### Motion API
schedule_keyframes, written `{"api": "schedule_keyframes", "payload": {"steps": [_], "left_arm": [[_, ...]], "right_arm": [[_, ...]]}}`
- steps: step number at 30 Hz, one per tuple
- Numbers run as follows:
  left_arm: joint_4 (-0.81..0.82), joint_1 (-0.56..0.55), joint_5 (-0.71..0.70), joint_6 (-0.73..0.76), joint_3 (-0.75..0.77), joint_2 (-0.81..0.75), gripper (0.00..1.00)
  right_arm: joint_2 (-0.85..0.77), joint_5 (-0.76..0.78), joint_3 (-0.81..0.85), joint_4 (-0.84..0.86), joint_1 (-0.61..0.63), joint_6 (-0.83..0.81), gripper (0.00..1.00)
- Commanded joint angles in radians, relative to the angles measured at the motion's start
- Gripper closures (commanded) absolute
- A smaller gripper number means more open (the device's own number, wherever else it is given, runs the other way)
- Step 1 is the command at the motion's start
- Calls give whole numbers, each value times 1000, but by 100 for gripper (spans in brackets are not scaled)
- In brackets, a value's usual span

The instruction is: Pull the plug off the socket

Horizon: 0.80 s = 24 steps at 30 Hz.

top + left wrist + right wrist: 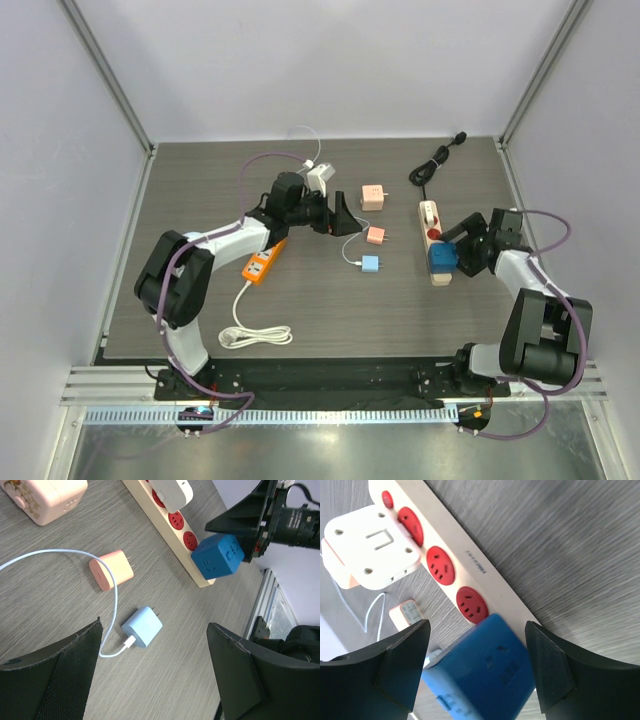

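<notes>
The dark blue cube plug point(441, 258) sits on the near end of the beige power strip point(431, 228), which has round red outlets. My right gripper point(459, 246) is open around the plug from the right. In the right wrist view the plug point(485, 675) lies between the fingers point(400, 665) with no visible gap on either side, over the strip point(485, 575). I cannot tell whether its prongs are in the outlet. My left gripper point(338, 215) is open and empty mid-table; its view shows the plug point(218, 555) and strip point(150, 510) far off.
A white adapter point(370, 545) is plugged in further up the strip. The strip's black cord point(432, 165) runs to the back. A light-blue charger point(142, 626) on a white cable, a pink charger point(111, 569) and a pink cube point(373, 197) lie mid-table. An orange strip point(260, 265) lies at the left.
</notes>
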Motion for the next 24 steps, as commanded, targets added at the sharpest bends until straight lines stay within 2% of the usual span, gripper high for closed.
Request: {"api": "schedule_keyframes", "payload": {"steps": [1,5,11,16,19,20,23,24], "left_arm": [[65,-5,62,-24,46,16,14],[70,-34,65,-29,66,38,15],[47,-77,48,-52,140,94,16],[-74,-172,-151,49,242,134,17],[-125,-189,-228,13,363,192,17],[-166,-189,-237,-45,456,241,17],[-297,-203,-286,-93,615,367,18],[-354,-213,-330,-93,732,398,18]], "right_arm": [[-35,79,121,-108,0,-137,17],[-41,140,167,-177,0,-225,15],[-90,174,164,-183,2,-283,14],[-73,165,162,-159,20,-332,15],[-63,174,156,-143,21,-293,17],[-67,179,150,-134,21,-286,17],[-99,213,120,-108,21,-254,20],[-111,219,109,-99,21,-250,21]]}}
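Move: The blue plug on the power strip sits just left of the right hand, about 4 cm left, 2 cm back and 2 cm lower. The white plug on the same strip is some 10 cm ahead and 7 cm left of that hand. From the left hand, the white plug lies roughly 23 cm right, 5 cm ahead and 12 cm below. The pink plug is 9 cm right and 1 ahead of it, the beige plug 8 right and 10 ahead, both about 14 cm lower. From the blue plug's right side the right hand backs off, rising about 4 cm and drawing 3 cm right while its left side rolls down some 20 degrees, then holds there, fingers open. Meanwhile the left hand, also open, sweeps right with growing speed, about 13 cm, towards the strip's white plug, lifting a little late on; it touches nothing yet. ##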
